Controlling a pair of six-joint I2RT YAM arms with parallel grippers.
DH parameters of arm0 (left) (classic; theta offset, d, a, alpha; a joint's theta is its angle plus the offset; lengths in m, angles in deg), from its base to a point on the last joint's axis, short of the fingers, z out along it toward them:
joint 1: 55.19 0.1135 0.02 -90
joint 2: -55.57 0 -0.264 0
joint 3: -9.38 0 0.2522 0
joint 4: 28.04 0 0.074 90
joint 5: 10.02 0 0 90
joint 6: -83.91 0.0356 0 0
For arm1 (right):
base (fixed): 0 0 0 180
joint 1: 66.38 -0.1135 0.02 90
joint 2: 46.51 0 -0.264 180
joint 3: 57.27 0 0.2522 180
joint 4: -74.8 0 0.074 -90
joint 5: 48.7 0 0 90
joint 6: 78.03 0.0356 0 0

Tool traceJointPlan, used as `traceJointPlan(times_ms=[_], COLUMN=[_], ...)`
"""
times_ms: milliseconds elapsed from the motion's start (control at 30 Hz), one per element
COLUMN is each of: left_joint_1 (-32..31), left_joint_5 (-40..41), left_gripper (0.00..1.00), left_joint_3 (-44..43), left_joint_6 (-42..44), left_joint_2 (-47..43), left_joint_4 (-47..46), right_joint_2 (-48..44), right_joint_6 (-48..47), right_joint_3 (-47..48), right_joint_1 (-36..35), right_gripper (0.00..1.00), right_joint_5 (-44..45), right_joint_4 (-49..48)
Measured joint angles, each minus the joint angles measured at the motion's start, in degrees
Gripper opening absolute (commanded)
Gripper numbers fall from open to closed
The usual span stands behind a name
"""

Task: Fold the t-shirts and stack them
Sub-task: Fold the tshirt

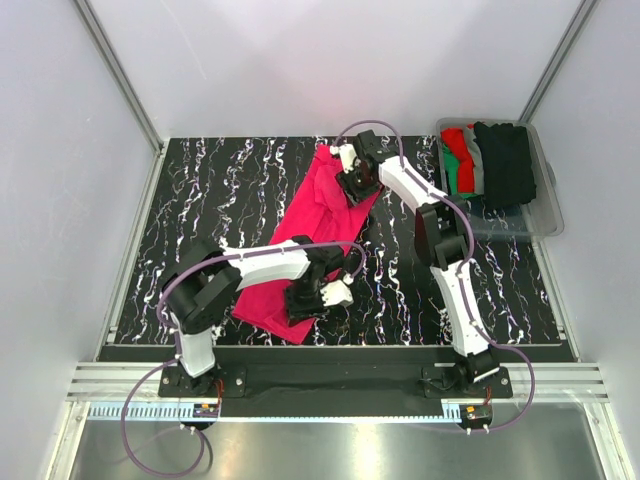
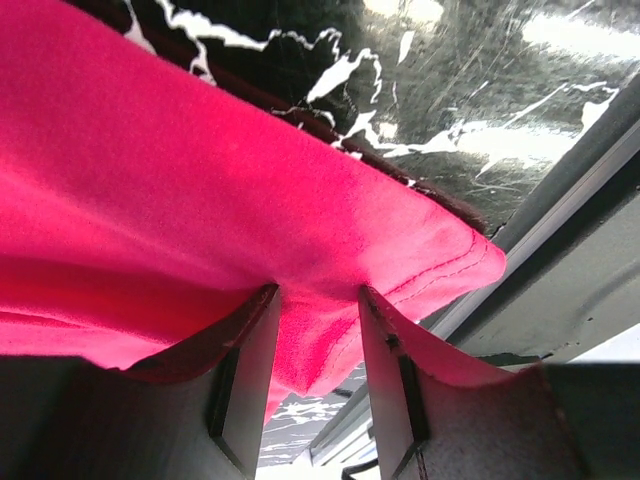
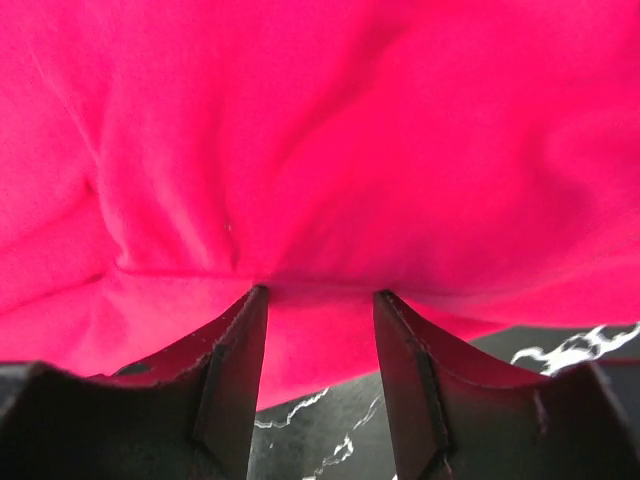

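A bright pinkish-red t-shirt [image 1: 312, 225] lies lengthwise on the black marbled table [image 1: 220, 190], partly folded. My left gripper [image 1: 315, 300] is at its near end. In the left wrist view that gripper [image 2: 318, 292] is shut on a hemmed corner of the t-shirt [image 2: 200, 200], which lies on the table. My right gripper [image 1: 352, 185] is at the shirt's far right edge. In the right wrist view its jaws [image 3: 320, 292] stand partly open, with the edge of the t-shirt [image 3: 320, 150] between the fingertips and creases running to the left finger.
A clear plastic bin [image 1: 545, 215] at the back right holds more t-shirts: red [image 1: 462, 160], green [image 1: 451, 165], grey [image 1: 479, 160] and black [image 1: 506, 165]. A metal rail [image 1: 340, 375] runs along the table's near edge, and white walls enclose the other sides.
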State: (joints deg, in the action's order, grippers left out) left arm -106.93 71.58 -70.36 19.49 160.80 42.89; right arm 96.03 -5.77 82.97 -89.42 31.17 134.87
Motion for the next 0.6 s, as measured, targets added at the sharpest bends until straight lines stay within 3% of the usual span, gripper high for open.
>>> traceJointPlan(times_ms=[233,600], left_joint_1=[-2.7,-5.1], left_joint_5=[0.2,-0.7], left_gripper=[0.44,0.45], left_joint_3=[-5.2,-21.7], left_joint_6=[-0.6,-0.6], left_joint_2=[4.7,16.3], left_joint_4=[3.6,11.8], right_joint_2=[5.0,12.3], right_joint_6=[-1.0,-2.6], right_joint_3=[7.9,19.8], right_joint_1=[0.1,0.7], right_gripper=[0.55,0.6], right_joint_5=[0.0,-1.1], right_joint_4=[0.4,0.1])
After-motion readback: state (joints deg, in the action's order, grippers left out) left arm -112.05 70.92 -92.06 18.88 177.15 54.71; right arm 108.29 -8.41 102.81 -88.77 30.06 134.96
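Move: The left fingers press on the near end of the t-shirt, whose middle lies about 24 cm ahead and 3 cm to the right; its near right corner is some 9 cm back and 2 cm to the right. From the right fingers, on its far part, the t-shirt's middle lies roughly 13 cm back and 9 cm left, its far left corner about 16 cm ahead and 6 cm left. The clothes tub stands some 28 cm right of the right hand and 6 cm ahead. Both half-open grippers keep their fingertips down on the t-shirt and stay level with the table: the left drags the near end about 5.5 cm to the right, while the right pushes forward along the far part nearly 6 cm, edging left, its wrist tilting slightly. Neither hand grips or lifts. ##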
